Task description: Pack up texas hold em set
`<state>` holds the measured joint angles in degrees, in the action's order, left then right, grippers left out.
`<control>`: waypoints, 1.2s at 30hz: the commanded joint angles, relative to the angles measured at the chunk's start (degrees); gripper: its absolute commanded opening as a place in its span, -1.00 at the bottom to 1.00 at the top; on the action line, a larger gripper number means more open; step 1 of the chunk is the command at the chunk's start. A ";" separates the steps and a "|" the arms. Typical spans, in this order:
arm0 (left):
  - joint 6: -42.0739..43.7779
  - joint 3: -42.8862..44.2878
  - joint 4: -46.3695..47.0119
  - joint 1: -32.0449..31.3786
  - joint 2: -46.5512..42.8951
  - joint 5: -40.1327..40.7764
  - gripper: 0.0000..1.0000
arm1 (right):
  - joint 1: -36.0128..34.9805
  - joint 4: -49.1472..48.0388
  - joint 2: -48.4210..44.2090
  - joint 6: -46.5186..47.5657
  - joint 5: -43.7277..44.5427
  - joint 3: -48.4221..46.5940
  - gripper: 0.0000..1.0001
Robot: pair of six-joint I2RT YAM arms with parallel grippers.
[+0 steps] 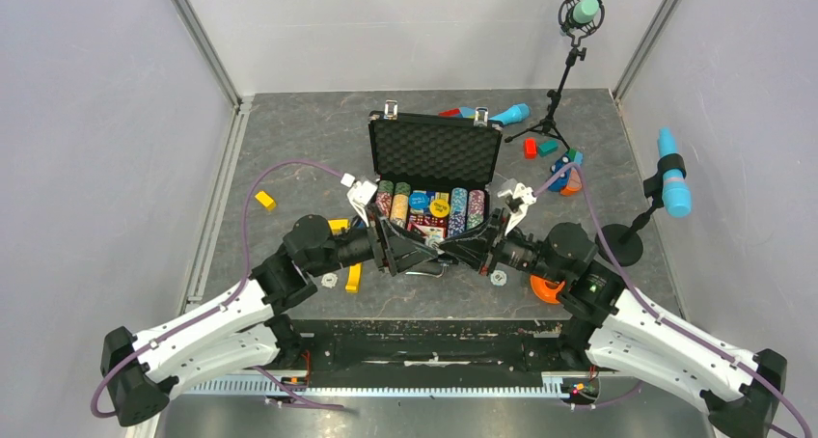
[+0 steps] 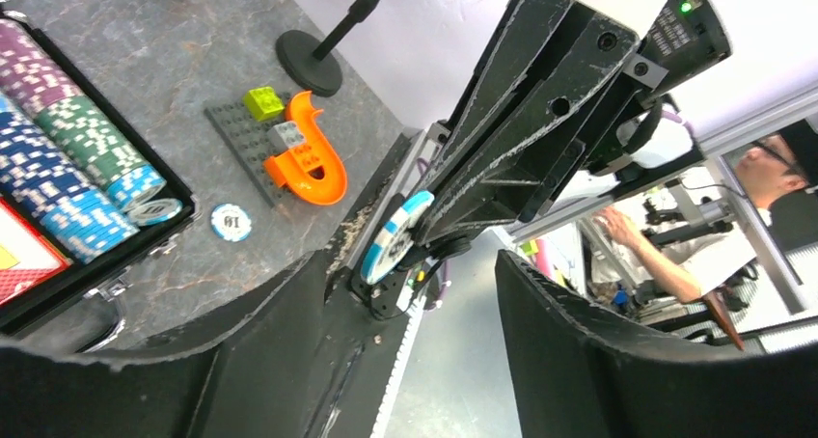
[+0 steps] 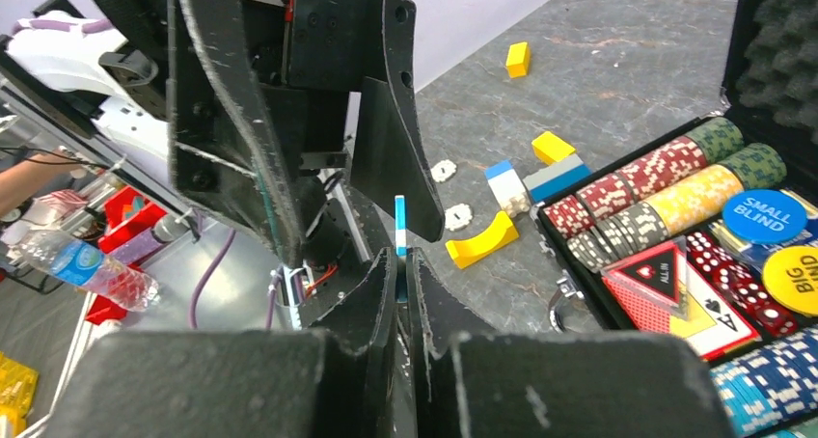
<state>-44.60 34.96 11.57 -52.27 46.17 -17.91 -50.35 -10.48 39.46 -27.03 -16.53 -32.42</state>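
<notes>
The black briefcase (image 1: 434, 153) stands open at the table's middle, foam lid up, with rows of poker chips (image 1: 431, 209) inside. The right wrist view shows the chip rows (image 3: 675, 182), a card deck (image 3: 666, 276) and the blue small blind button (image 3: 765, 216). My right gripper (image 3: 400, 260) is shut on a blue-and-white chip (image 3: 399, 226), held edge-up just in front of the case. My left gripper (image 2: 410, 264) is open and faces it, its fingers either side of that chip (image 2: 395, 235). Both grippers meet in the top view, left (image 1: 424, 250) and right (image 1: 463, 250).
A loose chip (image 2: 231, 222) lies on the table by the case's corner; two white ones (image 3: 443, 170) lie further left. An orange curved block (image 2: 309, 163) sits on a grey plate. Yellow blocks (image 1: 264, 201), coloured blocks (image 1: 540, 147) and two microphone stands (image 1: 672, 182) surround the case.
</notes>
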 commanded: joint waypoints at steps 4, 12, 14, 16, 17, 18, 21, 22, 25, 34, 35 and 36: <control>2.93 3.85 -12.08 -0.19 -3.24 10.88 0.95 | 0.16 13.00 0.62 16.54 11.62 -6.02 -1.00; 2.52 13.06 -40.47 0.24 -1.37 30.52 0.99 | 0.12 16.84 0.50 41.95 20.43 -0.50 -1.00; 2.27 13.81 -44.21 0.42 -1.19 32.63 0.99 | 0.23 17.18 0.66 46.30 21.02 0.37 -1.00; 2.28 13.62 -45.58 0.50 -1.81 32.90 0.99 | 0.21 19.31 2.19 50.47 20.24 -0.08 -1.00; 2.12 13.29 -45.91 0.50 -2.16 32.94 0.99 | 0.30 21.19 3.26 52.27 19.94 -0.66 -1.00; 1.89 12.85 -46.15 0.61 -2.80 33.09 0.99 | 0.42 23.10 5.00 53.50 19.34 -1.64 -1.00; 1.58 11.96 -46.87 0.68 -4.07 33.53 0.99 | 2.13 28.96 10.22 57.32 14.70 -4.34 -1.00; 1.53 11.81 -47.07 0.76 -4.28 33.62 0.99 | 3.10 29.83 11.99 57.56 13.44 -5.08 -1.00; 1.69 12.01 -48.25 0.85 -4.44 33.98 0.99 | 8.38 31.70 15.71 58.71 5.64 -7.13 -1.00; 1.45 11.36 -49.17 1.21 -5.58 34.45 0.99 | 12.21 32.35 20.87 65.23 3.27 -9.52 -1.00; 1.36 11.36 -49.19 1.22 -5.49 34.35 0.99 | 12.14 32.99 21.39 65.99 2.78 -9.79 -1.00; 1.36 11.32 -49.15 1.21 -5.49 34.35 0.99 | 12.29 33.40 21.83 66.66 2.34 -10.01 -1.00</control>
<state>-43.66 46.50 -37.69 -51.35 41.04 15.00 -38.39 21.61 59.51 34.94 -11.07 -39.46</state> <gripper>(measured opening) 0.993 0.040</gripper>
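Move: The blue-and-white chip is already in the right fingers; the front end of the case's rightmost chip row lies about 10 cm ahead of them, 7 cm to the right and 25 cm below. From that hand, the playing cards are 13 cm ahead, 2 cm left; the loose chip is 3 cm ahead, 14 cm right. From the empty left hand, the white chip lies 3 cm ahead, 23 cm left and 28 cm below. The chip, still pinched in the shut right fingers, is carried forward and right, then steeply down, about 17 cm lower in all, towards the front end of the rightmost row, as the wrist rolls some 60 degrees to tip the fingers down. The left hand finishes opening and draws off leftward, also sinking and easing a little forward, turning counter-clockwise. ##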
